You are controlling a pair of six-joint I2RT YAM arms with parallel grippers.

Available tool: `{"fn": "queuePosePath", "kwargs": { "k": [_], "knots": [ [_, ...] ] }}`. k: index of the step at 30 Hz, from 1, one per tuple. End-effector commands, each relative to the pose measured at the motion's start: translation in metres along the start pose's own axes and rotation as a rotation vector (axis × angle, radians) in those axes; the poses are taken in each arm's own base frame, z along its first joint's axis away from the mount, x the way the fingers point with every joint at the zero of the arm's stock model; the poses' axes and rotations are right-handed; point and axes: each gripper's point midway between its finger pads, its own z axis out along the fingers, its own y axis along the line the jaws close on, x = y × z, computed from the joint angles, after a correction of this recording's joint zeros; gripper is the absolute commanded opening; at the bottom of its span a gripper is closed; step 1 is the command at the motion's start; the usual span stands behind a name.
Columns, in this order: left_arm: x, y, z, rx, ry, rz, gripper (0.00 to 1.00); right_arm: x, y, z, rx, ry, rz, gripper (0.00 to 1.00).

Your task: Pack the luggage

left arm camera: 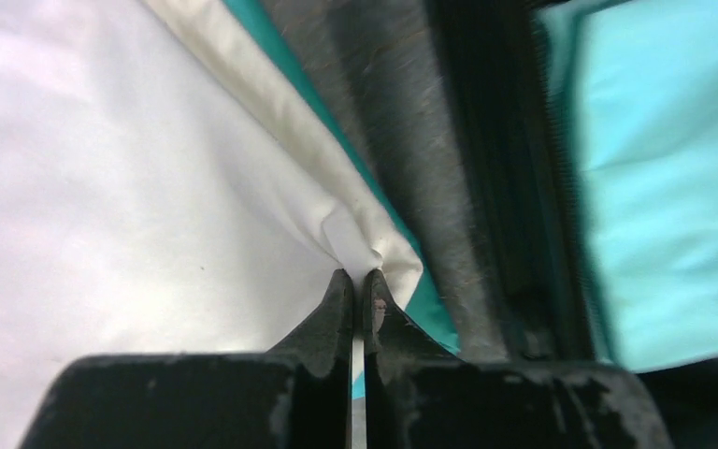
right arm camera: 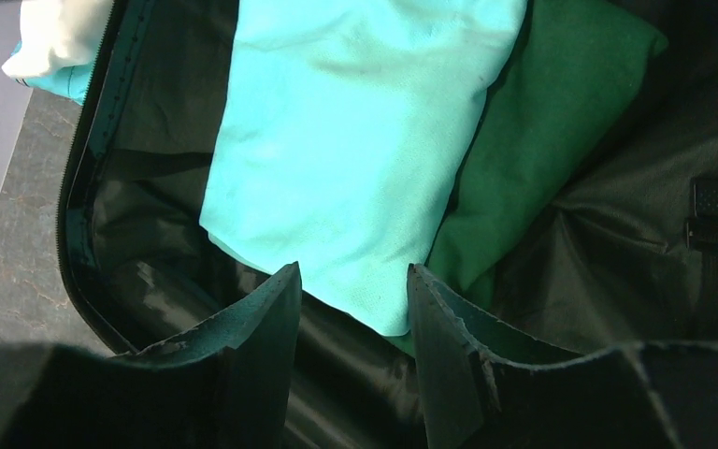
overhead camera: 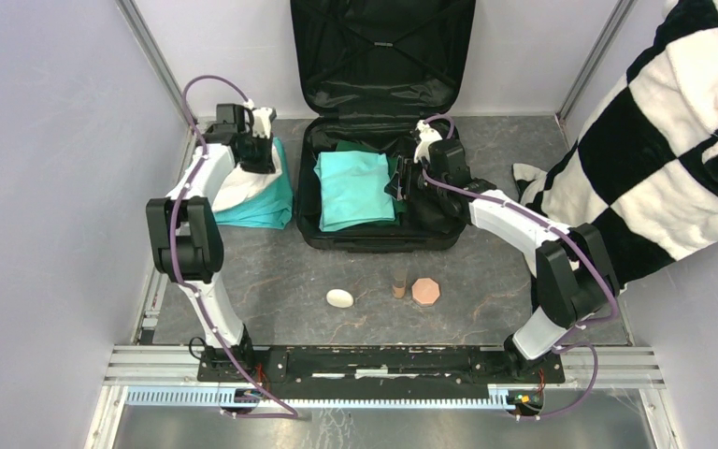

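The luggage lies open at the back of the table, its lid up against the wall. Inside rest a folded turquoise cloth and under it a dark green cloth. Left of the case lies a white cloth on a teal cloth. My left gripper is shut on a pinched corner of the white cloth. My right gripper hangs open inside the case over the right edge of the turquoise cloth, with nothing between its fingers.
On the table in front of the case are a white egg-shaped object, a small brown cylinder and a pink octagonal piece. A black-and-white checked fabric hangs in at the right. Walls and frame posts close in the sides.
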Motion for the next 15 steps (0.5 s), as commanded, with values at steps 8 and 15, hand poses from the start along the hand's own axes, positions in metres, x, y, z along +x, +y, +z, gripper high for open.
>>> {"fn": "queuePosePath", "kwargs": {
  "k": [8,15],
  "knots": [
    [-0.076,-0.09,-0.09,0.367,-0.173,-0.038,0.02,-0.018,0.012,-0.012,-0.035,-0.067,0.013,0.53],
    [-0.083,-0.15,-0.092,0.526,-0.152,-0.012,0.02,-0.016,0.011,-0.014,-0.027,-0.061,0.025,0.53]
  ]
}}
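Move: The teal folded cloth in the suitcase, where the white cloth pinched by the left hand is being taken, lies about 20 cm to that hand's right, 5 cm back and some 8 cm lower. The suitcase's left rim is about 8 cm to the right and 1 cm back, a little below. The teal pile lies about 5 cm back, 3 cm left and 7 cm down. From the right hand, the teal folded cloth is roughly 9 cm left, 3 cm ahead and 12 cm down. The white cloth's corner, still pinched in the shut left fingers, is pulled up off the teal pile first, about 9 cm, then swung some 8 cm to the right towards the suitcase's left rim, drifting slightly back late on. Meanwhile the left hand rolls about 20 degrees, its left side dipping, and turns a little clockwise. ##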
